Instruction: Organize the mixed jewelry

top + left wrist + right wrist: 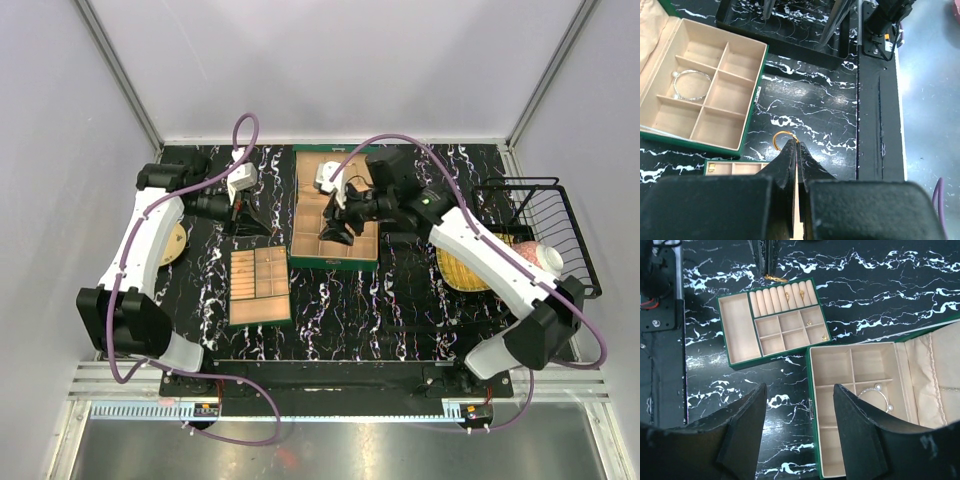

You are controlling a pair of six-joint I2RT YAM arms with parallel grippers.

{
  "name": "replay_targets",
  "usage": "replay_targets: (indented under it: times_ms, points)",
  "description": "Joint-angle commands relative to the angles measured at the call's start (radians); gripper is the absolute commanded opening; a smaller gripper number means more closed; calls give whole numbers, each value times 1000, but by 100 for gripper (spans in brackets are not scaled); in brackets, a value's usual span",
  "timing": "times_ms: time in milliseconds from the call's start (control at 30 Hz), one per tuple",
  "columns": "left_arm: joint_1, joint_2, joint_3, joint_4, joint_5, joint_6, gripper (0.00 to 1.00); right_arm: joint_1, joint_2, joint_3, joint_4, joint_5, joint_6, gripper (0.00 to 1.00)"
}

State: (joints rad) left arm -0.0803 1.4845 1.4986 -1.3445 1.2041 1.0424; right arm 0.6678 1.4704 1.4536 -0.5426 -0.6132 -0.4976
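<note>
My left gripper (796, 144) is shut, its tips pinching the rim of a small gold ring (778, 137) well above the black marble table, just beyond the tan tray (739, 325). That tray has gold rings (788, 293) in its roll slots and tiny gold pieces (809, 323) in its small cells. The green box (810, 390) lies open with a whitish beaded bracelet (879, 391) in one compartment, the same bracelet (690, 85) showing in the left wrist view. My right gripper (800, 387) hangs open and empty above the box's near edge.
A yellow woven mat (462, 272) lies right of the box, partly under my right arm. A black wire basket (545, 215) stands at the far right. The box's open lid (935, 370) spreads toward the back. A round wooden thing (177, 242) lies by my left arm.
</note>
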Motion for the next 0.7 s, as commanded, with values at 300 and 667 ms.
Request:
replay_targets:
  times_ms: [300, 667]
  points:
    - [-24, -67, -21, -202, 94, 11, 0, 131, 116, 182, -72, 171, -211, 65]
    - [-27, -92, -58, -202, 95, 4, 0, 243, 183, 243, -77, 262, -321, 65]
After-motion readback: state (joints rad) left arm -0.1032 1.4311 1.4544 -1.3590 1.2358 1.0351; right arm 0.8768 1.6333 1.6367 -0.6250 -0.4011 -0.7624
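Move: The shut left fingers still hold the gold ring, about 10 cm to the right hand's left, 2 cm back and roughly level with it. Below the right hand lies the open jewelry box, its compartments centred about 6 cm ahead, level sideways and some 24 cm down. Seen from the left hand, the waiting right gripper is about 11 cm to its right and 2 cm ahead, while the green tray sits roughly 4 cm back, 4 cm left and 24 cm below. The right hand travels left about 6 cm at almost constant height above the jewelry box, its open gripper closing in on the gold ring while the wrist rolls and tips the fingers a little lower, turning some 20 degrees in all. Meanwhile the left hand keeps its shut fingers on the ring and eases back about 2 cm, holding the ring out to the right with its attitude nearly unchanged, and the right fingers stay open without reaching it yet. ##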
